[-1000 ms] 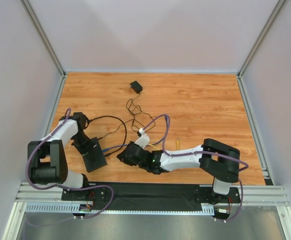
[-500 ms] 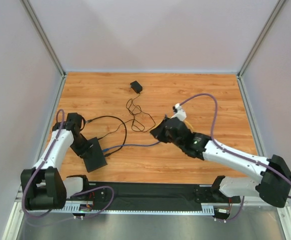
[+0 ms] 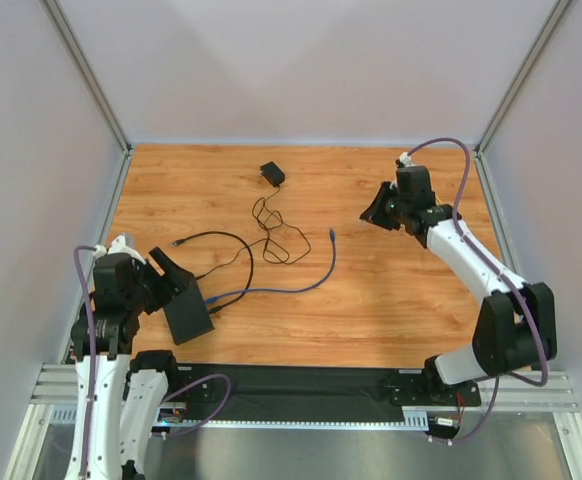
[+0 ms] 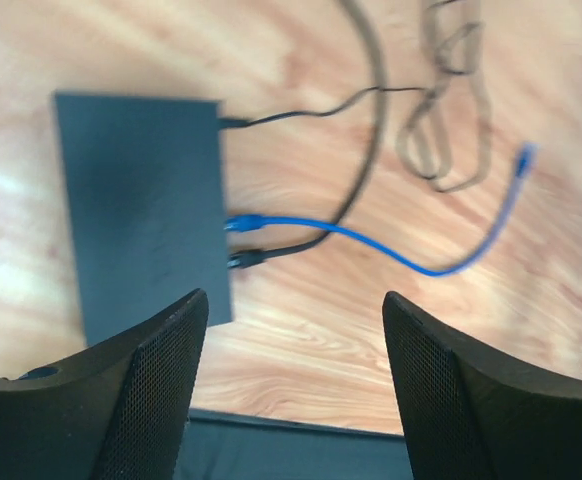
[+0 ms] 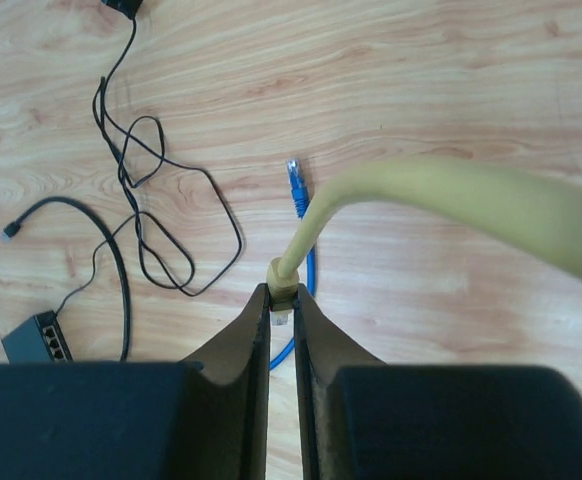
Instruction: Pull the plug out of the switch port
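The switch (image 3: 188, 315) is a flat black box lying on the wooden table at the near left, also seen in the left wrist view (image 4: 141, 210) and the right wrist view (image 5: 39, 335). A blue lead (image 4: 241, 224) and two black leads sit in its sockets. My left gripper (image 4: 293, 297) hangs open above the switch's far end (image 3: 171, 272), with nothing between its fingers. My right gripper (image 5: 282, 300) is shut on the yellow plug (image 5: 283, 285) of a yellow lead (image 5: 451, 190). It is raised at the far right (image 3: 376, 212), well away from the switch.
The blue lead (image 3: 281, 289) runs over the table to a free end (image 3: 331, 235). Thin black leads loop in the middle (image 3: 271, 235) up to a small black adapter (image 3: 272, 173). Grey walls stand on both sides and at the back.
My right arm has swung from beside the switch up to the far right with the yellow plug. My left gripper has opened, let go of the switch and drawn back.
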Controlling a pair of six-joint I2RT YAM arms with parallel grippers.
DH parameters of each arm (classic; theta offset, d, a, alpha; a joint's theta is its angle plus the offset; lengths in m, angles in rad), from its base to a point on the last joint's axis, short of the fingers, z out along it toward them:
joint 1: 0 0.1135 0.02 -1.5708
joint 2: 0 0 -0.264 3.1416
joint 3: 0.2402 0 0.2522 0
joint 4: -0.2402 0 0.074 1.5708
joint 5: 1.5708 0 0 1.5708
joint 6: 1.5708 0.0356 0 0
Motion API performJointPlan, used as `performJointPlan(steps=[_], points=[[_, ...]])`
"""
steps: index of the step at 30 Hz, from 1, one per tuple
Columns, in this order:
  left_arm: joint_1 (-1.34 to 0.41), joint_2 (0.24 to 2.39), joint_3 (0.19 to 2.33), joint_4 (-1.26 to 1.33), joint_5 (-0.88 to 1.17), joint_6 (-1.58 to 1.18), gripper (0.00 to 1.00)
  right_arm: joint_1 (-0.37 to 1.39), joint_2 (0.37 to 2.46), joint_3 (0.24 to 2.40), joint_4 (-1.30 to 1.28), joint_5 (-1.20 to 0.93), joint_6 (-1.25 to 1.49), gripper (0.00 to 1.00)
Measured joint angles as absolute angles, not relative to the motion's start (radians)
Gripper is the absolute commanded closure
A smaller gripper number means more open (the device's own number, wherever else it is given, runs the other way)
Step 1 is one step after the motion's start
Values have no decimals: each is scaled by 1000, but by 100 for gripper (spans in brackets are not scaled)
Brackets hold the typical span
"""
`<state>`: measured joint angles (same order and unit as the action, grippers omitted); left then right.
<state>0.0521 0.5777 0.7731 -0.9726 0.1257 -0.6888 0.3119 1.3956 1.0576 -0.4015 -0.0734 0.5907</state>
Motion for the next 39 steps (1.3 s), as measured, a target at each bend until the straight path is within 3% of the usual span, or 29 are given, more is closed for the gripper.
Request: performJointPlan(steps=[4,10,19,25,26,30,32,39], points=[[52,478,773,-910,212,-646,22,191,1562,1158,-380,-260,492,98],[52,552,773,-846,336,-606,24,67,1794,1271,-345,-522,431,96],[52,682,773,-823,396,-587,24,64,1705,1044,-355,-568,429,93],[52,720,784,-819,429,-558,24,42,1655,947,-452,-400,415,78],[52,724,789,-822,427,-551,24,40,1655,947,-472,-360,411,67],[52,724,812,-832,422,-527,24,37,1649,945,-520,-245,398,42],[52,732,826,-840,418,-515,24,37,1620,925,-528,-196,396,37],[52,785,866,-854,387,-479,24,62,1361,817,-606,-79,420,35]])
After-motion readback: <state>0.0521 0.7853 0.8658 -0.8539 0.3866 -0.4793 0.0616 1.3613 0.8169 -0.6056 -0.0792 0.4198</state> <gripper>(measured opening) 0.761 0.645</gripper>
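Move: On open table for the yellow plug already held in the right hand: the set-down spot lies about 8 cm to that hand's right, 5 cm back and some 15 cm below. The blue cable's free end is roughly 3 cm ahead of the hand, 6 cm left, and the thin cord tangle about 4 cm ahead, 20 cm left, both on the table. From the left hand, the same spot is some 46 cm right, 12 cm ahead and 16 cm below. Swinging forward some 6 cm, the right hand then turns back about 15 cm and to its right about 9 cm, away from the blue cable's end, sinking 13 cm and tipping its fingers down some 25 degrees; near the bottom they spread wide and let go of the yellow plug, then rise slightly. The empty, open left hand drifts right and forward above the switch, turning clockwise. ##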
